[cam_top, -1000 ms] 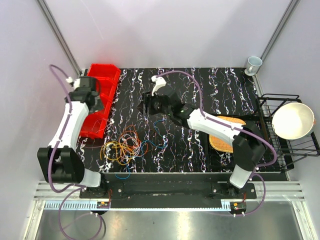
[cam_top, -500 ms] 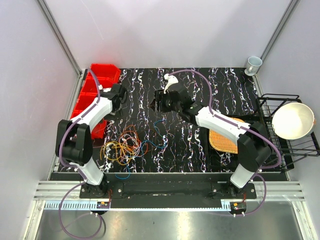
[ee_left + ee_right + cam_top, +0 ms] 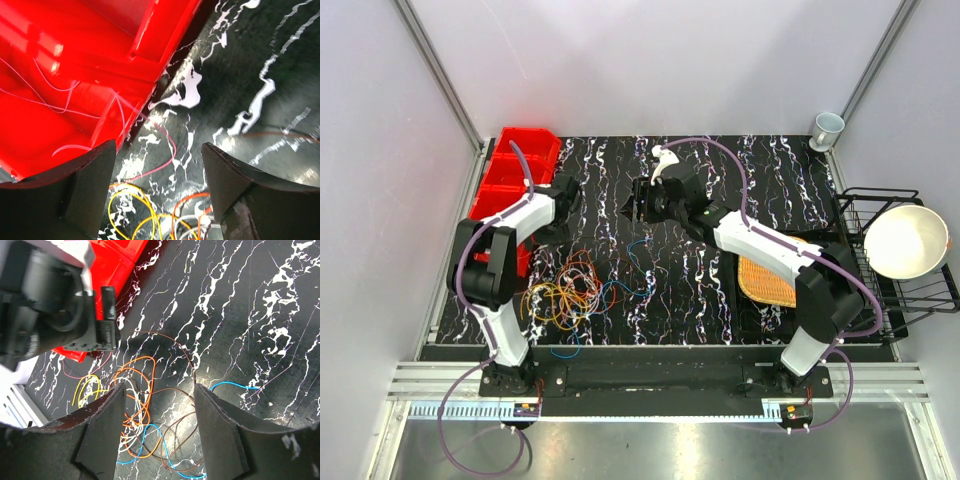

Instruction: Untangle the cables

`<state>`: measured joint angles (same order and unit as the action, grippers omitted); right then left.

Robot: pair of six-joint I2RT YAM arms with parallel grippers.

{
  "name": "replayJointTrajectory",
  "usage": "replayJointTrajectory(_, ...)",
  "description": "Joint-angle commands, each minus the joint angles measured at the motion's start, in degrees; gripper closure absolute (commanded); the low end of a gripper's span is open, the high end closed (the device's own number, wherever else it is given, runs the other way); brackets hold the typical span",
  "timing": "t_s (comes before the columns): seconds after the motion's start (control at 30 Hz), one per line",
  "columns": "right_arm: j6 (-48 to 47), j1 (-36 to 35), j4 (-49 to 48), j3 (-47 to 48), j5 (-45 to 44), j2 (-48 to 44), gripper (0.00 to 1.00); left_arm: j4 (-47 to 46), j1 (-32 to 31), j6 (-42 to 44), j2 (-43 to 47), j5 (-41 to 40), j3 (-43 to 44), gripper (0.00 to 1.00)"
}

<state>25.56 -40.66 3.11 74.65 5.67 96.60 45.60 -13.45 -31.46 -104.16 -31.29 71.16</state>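
The cables lie in a loose tangle of orange, yellow, red, brown, blue and whitish loops on the black marbled mat, front left. My left gripper hovers just behind the tangle, beside the red bin. It is open, with nothing between its fingers. Yellow and orange loops and a pink strand lie below it. My right gripper hangs open over the mat's middle, apart from the wires. Its wrist view looks down on orange loops, brown strands and a blue cable.
A red bin stands along the left edge, with thin pale strands inside. A woven orange mat lies at the right. Beyond it is a wire rack holding a white bowl. A cup stands at the back right corner.
My left arm has swung right from over the red bin to just behind the tangle, and its jaws have narrowed a little. My right gripper has shifted slightly to the right.
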Motion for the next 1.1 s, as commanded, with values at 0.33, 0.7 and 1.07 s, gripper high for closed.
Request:
replayJointTrajectory(0.33, 1.1, 0.9, -0.9, 1.9, 3.2, 1.5, 0.38, -1.7, 0.0, -0.1, -6.5, -4.2, 4.8, 0.44)
replayJointTrajectory(0.7, 1.6, 1.6, -1.3, 2.1, 4.3, 2.5, 0.39, -1.9, -0.1, 0.1, -9.0, -4.0, 6.0, 0.91)
replayJointTrajectory(1.07, 2.0, 1.9, -1.3, 2.4, 5.0, 2.0, 0.39, -0.3, -0.1, 1.1, -1.2, -1.1, 7.1, 1.0)
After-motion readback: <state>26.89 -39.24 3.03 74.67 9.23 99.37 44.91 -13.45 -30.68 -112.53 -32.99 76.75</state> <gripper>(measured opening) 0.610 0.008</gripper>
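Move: The pink cable's stretch spilling over the red bin's side lies between the left fingers, about 1 cm ahead, dead centre sideways and 3 cm below. The bin's front compartment is level with the hand, some 11 cm to its left; the yellow cable lies about 13 cm back and 5 cm right, the orange cable about 10 cm back and 11 cm right. From the right hand, that pink stretch is roughly 23 cm left, 4 cm back and 18 cm down. Lower the open left gripper about 3 cm beside the red bin's side, easing a little forward, onto the pink cable, and shut the fingers fully so their tips pinch it. Then, still pinching, draw about 1 cm farther forward and start to lift. Meanwhile let the empty right hand sink about 2 cm, its fingers staying open. ##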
